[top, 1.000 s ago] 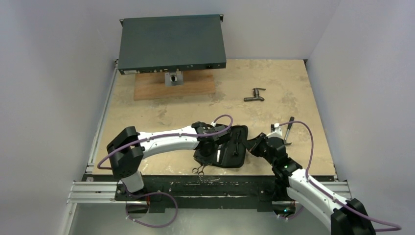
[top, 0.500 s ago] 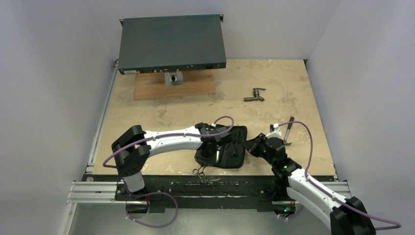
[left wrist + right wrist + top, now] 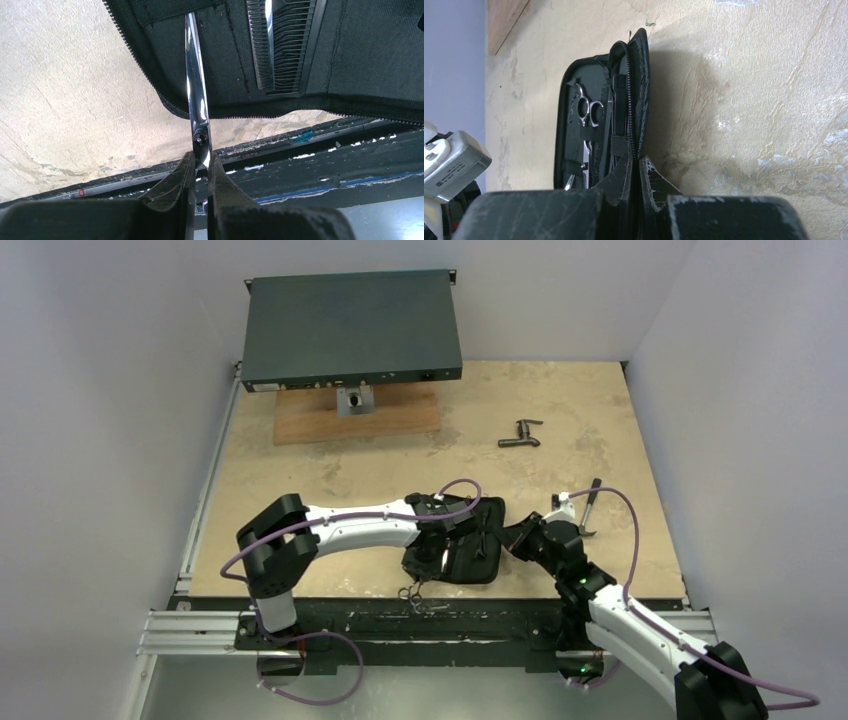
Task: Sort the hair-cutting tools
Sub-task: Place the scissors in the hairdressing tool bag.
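Observation:
A black zip case (image 3: 486, 562) lies open near the table's front edge. My left gripper (image 3: 422, 566) is shut on silver scissors (image 3: 196, 90) just behind their pivot. The blade runs over the zip edge and under a fabric strip inside the case (image 3: 360, 50). Their finger rings (image 3: 409, 591) stick out past the case's front corner. A black toothed comb (image 3: 285, 45) sits strapped inside. My right gripper (image 3: 638, 159) is shut on the zip edge of the raised case flap (image 3: 640, 75). Silver scissors (image 3: 586, 107) show strapped inside there; I cannot tell whether they are the same pair.
A small hammer (image 3: 587, 502) lies just behind my right arm. A dark T-shaped fitting (image 3: 520, 433) sits further back on the right. A flat dark box (image 3: 350, 328) is mounted above a wooden board (image 3: 400, 422) at the back. The black front rail (image 3: 480, 615) borders the case.
My left arm has shifted a little to the right, its elbow most of all, still gripping the scissors at the case's front corner. The right arm and the flap have stayed put.

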Robot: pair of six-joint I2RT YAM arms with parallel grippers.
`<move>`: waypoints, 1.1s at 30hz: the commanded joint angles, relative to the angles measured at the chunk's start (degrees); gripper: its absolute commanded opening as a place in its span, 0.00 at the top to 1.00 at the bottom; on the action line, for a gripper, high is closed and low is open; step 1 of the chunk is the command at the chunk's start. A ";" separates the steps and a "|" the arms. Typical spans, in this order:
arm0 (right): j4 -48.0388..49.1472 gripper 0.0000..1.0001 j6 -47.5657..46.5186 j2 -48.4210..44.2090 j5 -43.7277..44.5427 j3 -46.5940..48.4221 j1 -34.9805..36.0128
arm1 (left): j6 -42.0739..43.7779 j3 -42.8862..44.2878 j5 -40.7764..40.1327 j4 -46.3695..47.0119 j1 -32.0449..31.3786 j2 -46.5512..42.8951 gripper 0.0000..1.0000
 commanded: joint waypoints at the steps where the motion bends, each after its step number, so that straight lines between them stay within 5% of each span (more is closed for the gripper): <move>1: 0.88 1.00 -0.78 -0.63 -0.80 -0.29 0.37 | -2.26 -0.39 -2.40 3.24 1.07 0.01 1.00; 33: 0.31 1.00 -1.68 1.72 -1.46 0.64 1.34 | -1.46 7.19 -8.47 8.01 5.35 7.84 1.00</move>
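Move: Ahead of the left hand, which holds the scissors near their pivot with the tips at the loop's near edge, lies the bag's elastic loop, about 10 cm out, 1 cm to the right and some 2 cm lower. The thinning scissors lie roughly 12 cm ahead and 5 cm right, the comb about 12 cm ahead and 8 cm right. For the right hand, pinching the bag's raised right edge, the loop is about 17 cm left, 2 cm back and 4 cm down. Sliding the closed scissors tip-first under the elastic loop, the left hand goes about 5 cm forward, drifting slightly right and sinking some 1.5 cm, then comes to rest. On the way the wrist turns some 5 to 10 degrees counter-clockwise and swings the fingertips a little forward; the fingers keep their grip by the pivot. The right hand stays put, still pinching the bag's right edge. ##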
